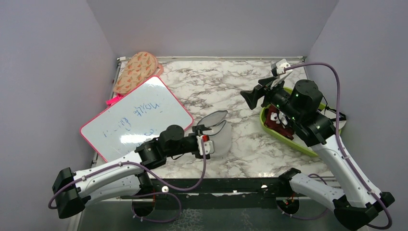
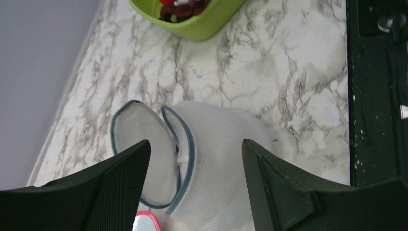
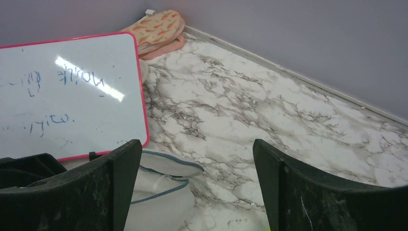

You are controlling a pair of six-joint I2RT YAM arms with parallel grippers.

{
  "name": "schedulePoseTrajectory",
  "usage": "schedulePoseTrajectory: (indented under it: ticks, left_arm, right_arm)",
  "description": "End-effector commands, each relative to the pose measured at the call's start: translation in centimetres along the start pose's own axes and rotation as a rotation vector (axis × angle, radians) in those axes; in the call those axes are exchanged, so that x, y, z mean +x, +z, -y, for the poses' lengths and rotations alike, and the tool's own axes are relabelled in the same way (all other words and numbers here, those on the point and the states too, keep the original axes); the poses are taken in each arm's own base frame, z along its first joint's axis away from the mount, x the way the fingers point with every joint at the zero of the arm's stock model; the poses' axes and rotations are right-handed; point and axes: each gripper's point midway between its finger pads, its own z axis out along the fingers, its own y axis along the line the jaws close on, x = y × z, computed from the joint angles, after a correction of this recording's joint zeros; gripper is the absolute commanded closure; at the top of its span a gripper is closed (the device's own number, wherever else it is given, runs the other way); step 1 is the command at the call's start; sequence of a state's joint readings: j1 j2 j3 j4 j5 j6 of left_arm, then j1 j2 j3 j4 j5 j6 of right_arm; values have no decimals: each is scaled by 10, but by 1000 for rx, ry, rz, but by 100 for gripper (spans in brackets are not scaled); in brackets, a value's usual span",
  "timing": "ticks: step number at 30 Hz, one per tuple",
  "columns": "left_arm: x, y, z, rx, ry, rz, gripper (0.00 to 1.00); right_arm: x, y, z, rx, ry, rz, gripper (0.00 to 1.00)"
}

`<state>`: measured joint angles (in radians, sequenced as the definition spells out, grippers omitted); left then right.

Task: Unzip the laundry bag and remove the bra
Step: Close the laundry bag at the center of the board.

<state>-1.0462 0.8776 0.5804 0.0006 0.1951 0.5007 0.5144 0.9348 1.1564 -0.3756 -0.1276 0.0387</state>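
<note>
The laundry bag [image 1: 220, 137] is a white mesh drum with a blue-grey rim, standing near the table's front middle. Its round lid [image 1: 213, 118] is flipped up and back, so the mouth stands unzipped. My left gripper [image 1: 206, 142] is at the bag's left side. In the left wrist view the left gripper [image 2: 195, 185] is open, its fingers either side of the bag [image 2: 216, 159] and touching nothing. My right gripper [image 1: 251, 98] hovers open over the left end of the tray; in its own view the right gripper [image 3: 197, 187] holds nothing. The bra is hidden.
A lime-green tray [image 1: 285, 140] at the right holds a dark red cloth [image 1: 279, 126] and something white. A pink-framed whiteboard [image 1: 137, 118] lies at the left, with an orange patterned pouch [image 1: 137, 72] behind it. Grey walls close in three sides.
</note>
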Motion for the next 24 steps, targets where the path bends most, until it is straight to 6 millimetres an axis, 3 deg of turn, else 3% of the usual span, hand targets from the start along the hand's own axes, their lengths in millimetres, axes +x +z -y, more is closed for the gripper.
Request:
schedulePoseTrajectory:
  ticks: [1,5,6,7,10,14,17,20,23,24]
  left_arm:
    - [-48,-15,-45,-191,-107,176,34]
    - [-65,-22,-103,-378,-406,270,17]
    - [-60,-15,-116,-385,-499,248,14]
    - [-56,-6,-128,-380,-590,220,3]
    - [-33,23,-150,-360,-805,88,1]
    - [10,63,-164,-313,-1018,-66,1]
    - [37,90,-156,-185,-1160,-138,1]
    - [58,98,-161,-237,-1172,-163,1]
    - [79,93,-176,-321,-1125,-228,1]
    - [99,94,-177,-353,-1116,-294,1]
  right_arm:
    - [8,-2,-1,0,4,-14,16]
    - [5,-2,-6,-22,21,-10,16]
    - [4,-2,-6,-26,23,-7,16]
    - [3,-2,-7,-29,27,-3,16]
    - [-1,-4,-10,-39,36,6,16]
    - [-6,-10,-10,-38,37,17,16]
    - [-10,-15,-9,-28,35,30,16]
    - [-10,-18,-9,-29,36,37,16]
    - [-2,-15,-12,-41,48,14,16]
    - [1,-14,-12,-44,50,6,17]
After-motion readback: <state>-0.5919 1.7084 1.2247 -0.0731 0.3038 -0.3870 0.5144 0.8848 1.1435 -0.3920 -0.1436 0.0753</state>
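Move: From the left gripper, the laundry bag's open lid is roughly 16 cm ahead, 5 cm to the right and 11 cm lower; the bag's body is about 5 cm ahead, 7 cm to the right and 12 cm down. The whiteboard's middle is some 32 cm left and 19 cm ahead, the green basket about 40 cm right and 21 cm ahead. From the right gripper, the lid is about 6 cm ahead, 13 cm left and 27 cm below. Bring the left gripper up about 10 cm and forward towards the far side of the laundry bag, then sink it again by over 13 cm to come down near the open lid, some 21 cm forward in all. Open the fingers from part-open to fully wide on the way, tipping them down and turning the wrist counter-clockwise, about 65 degrees together. ##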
